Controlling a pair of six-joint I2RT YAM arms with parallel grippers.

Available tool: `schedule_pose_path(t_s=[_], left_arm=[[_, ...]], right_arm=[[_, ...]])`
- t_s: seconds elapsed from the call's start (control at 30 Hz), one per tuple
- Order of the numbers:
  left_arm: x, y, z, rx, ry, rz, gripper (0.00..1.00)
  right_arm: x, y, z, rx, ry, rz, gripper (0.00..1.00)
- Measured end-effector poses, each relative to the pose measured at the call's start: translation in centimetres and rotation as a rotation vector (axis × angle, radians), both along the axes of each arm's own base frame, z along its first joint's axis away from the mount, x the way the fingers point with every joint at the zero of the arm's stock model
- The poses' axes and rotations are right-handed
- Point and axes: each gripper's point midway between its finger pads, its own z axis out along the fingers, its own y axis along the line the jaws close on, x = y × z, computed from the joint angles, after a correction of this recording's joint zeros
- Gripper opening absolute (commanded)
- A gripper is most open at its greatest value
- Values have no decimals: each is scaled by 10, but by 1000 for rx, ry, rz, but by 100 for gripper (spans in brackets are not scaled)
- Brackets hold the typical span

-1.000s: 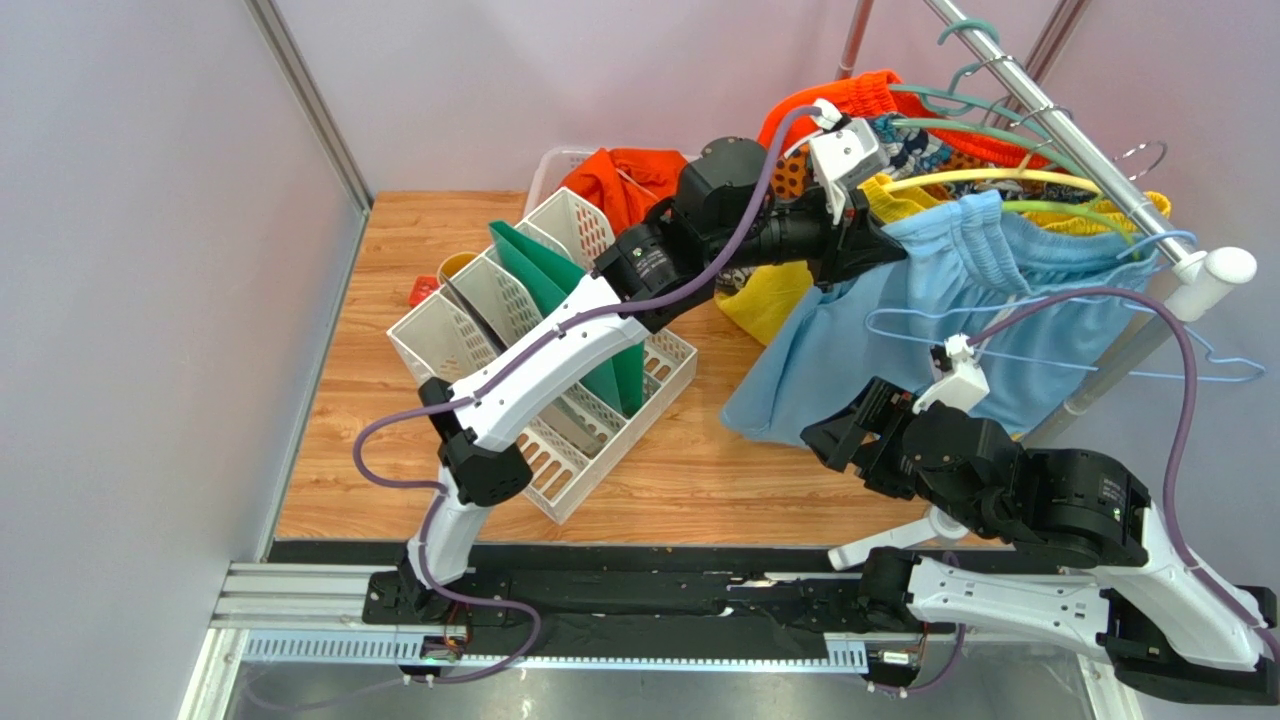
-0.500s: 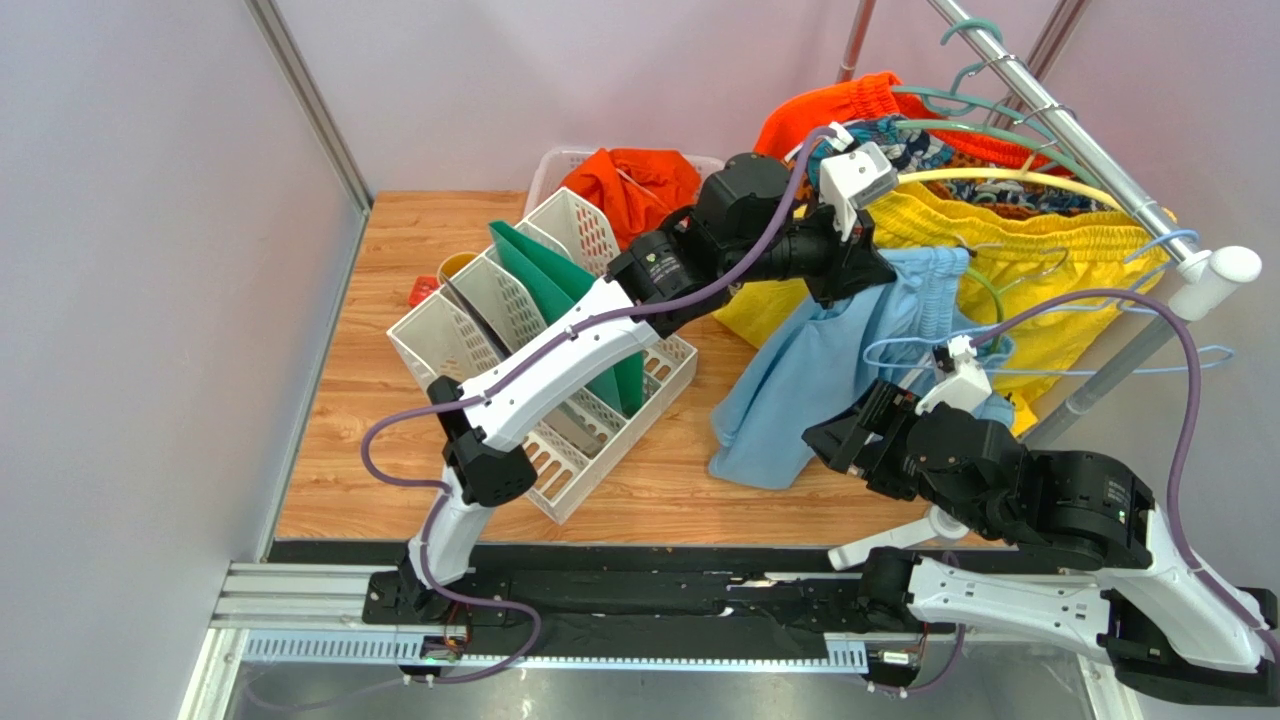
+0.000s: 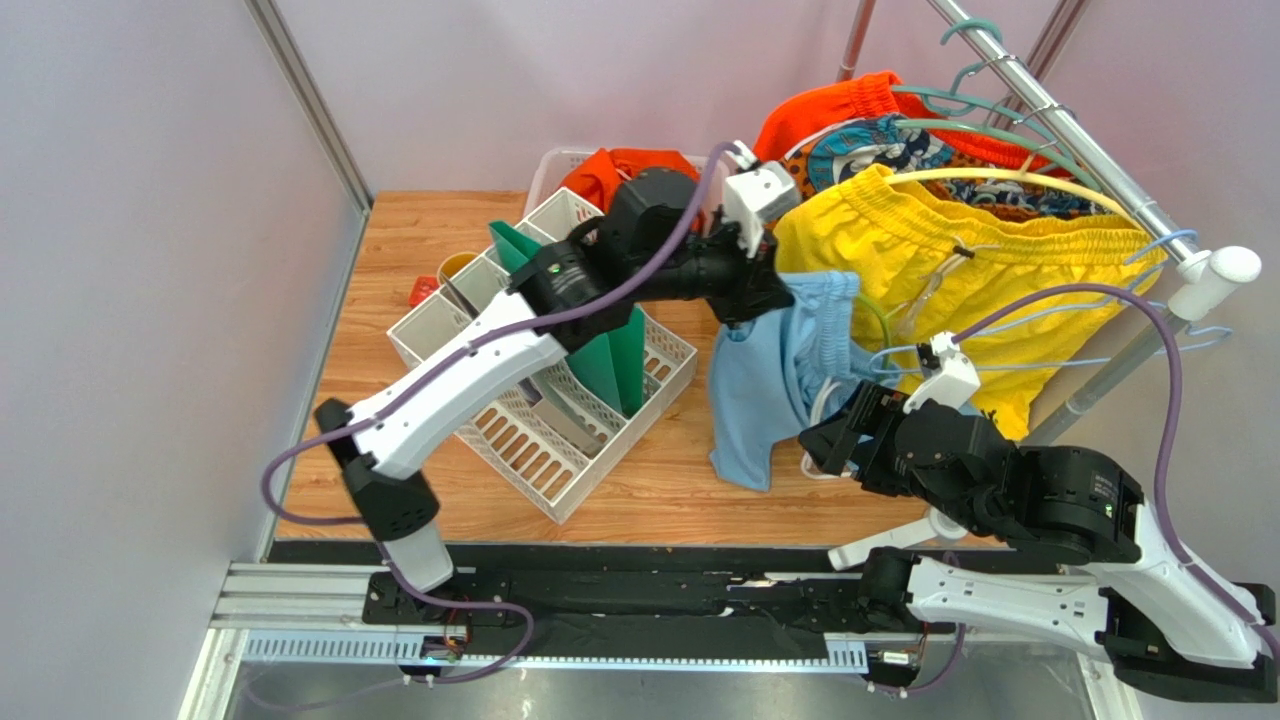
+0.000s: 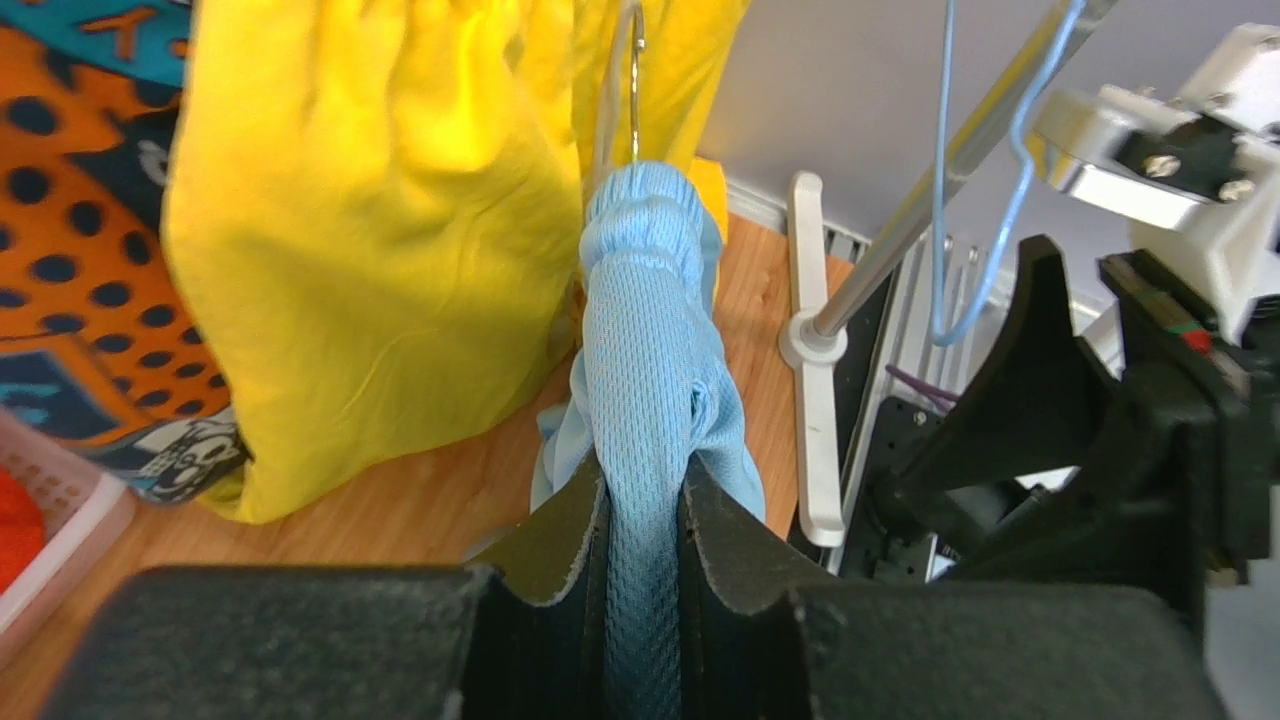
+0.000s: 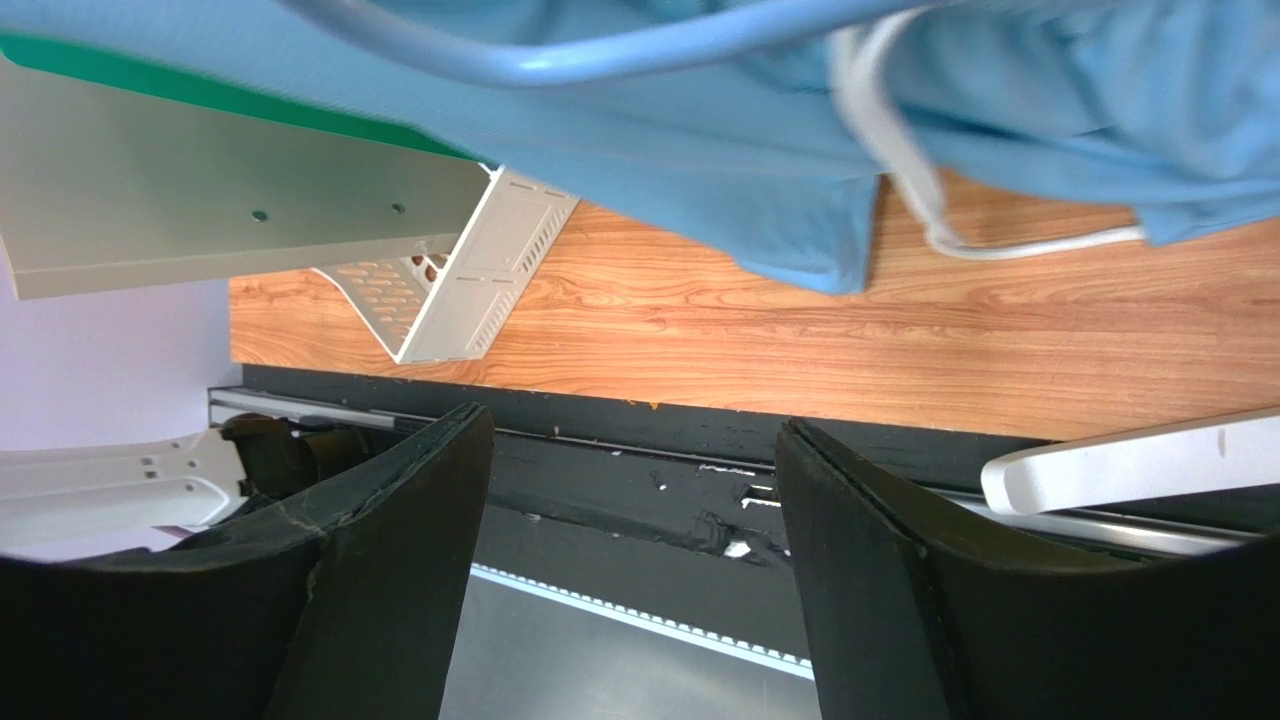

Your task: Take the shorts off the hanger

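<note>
The light blue shorts [image 3: 759, 390] hang bunched from my left gripper [image 3: 763, 294], which is shut on the cloth below their elastic waist [image 4: 646, 300]; in the left wrist view the gripper [image 4: 643, 488] pinches the blue mesh between both pads. The pale blue wire hanger [image 3: 1037, 323] hangs off the rail to the right. Its left tip overlaps the shorts' edge, and I cannot tell if it is still inside. My right gripper [image 3: 824, 446] is open and empty just below the shorts' hem [image 5: 721, 165], its jaws [image 5: 631, 435] wide apart. A bright orange pair [image 3: 834, 102] drapes over the rail's far end.
Yellow shorts [image 3: 962, 255] and a patterned pair [image 3: 902, 150] hang on the metal rail [image 3: 1052, 120]. A white file organiser [image 3: 526, 435] holding a green folder [image 3: 601, 323] stands left. A white basket [image 3: 553, 162] with orange cloth sits behind. The rack's white foot [image 3: 909, 537] lies by the right arm.
My left gripper has pulled the blue shorts leftward and down along the hanger, uncovering the yellow pair. The right arm has stayed where it was.
</note>
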Motion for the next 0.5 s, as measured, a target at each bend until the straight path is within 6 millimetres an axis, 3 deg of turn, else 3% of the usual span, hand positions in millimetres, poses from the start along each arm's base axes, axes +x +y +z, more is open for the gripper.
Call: schedule_pose_path(t_s=[0.23, 0.5], left_arm=[[-19, 76, 30, -60, 4, 132, 0], [-45, 146, 32, -132, 55, 274, 0]], right_arm=[[5, 9, -3, -61, -16, 38, 74], [15, 44, 4, -89, -36, 111, 74]])
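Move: The left hand holds the blue shorts by one end of the waistband, their green hanger already off the rail and about 12 cm to its right, level with it. The white rack it heads for stands some 25 cm left, 8 cm farther out and 30 cm lower; the yellow shorts hang about 24 cm right and 6 cm out. From the empty right hand the green hanger lies some 10 cm ahead, 6 cm right and 8 cm up. Still pinching the waistband end, the left hand carries the blue shorts and their green hanger briskly left, about 15 cm away from the yellow shorts and towards the white rack, drawing back and rising a little and swinging some 15 degrees counter-clockwise. The right hand, fingers open, follows the shorts about 4 cm left and edges forward. ##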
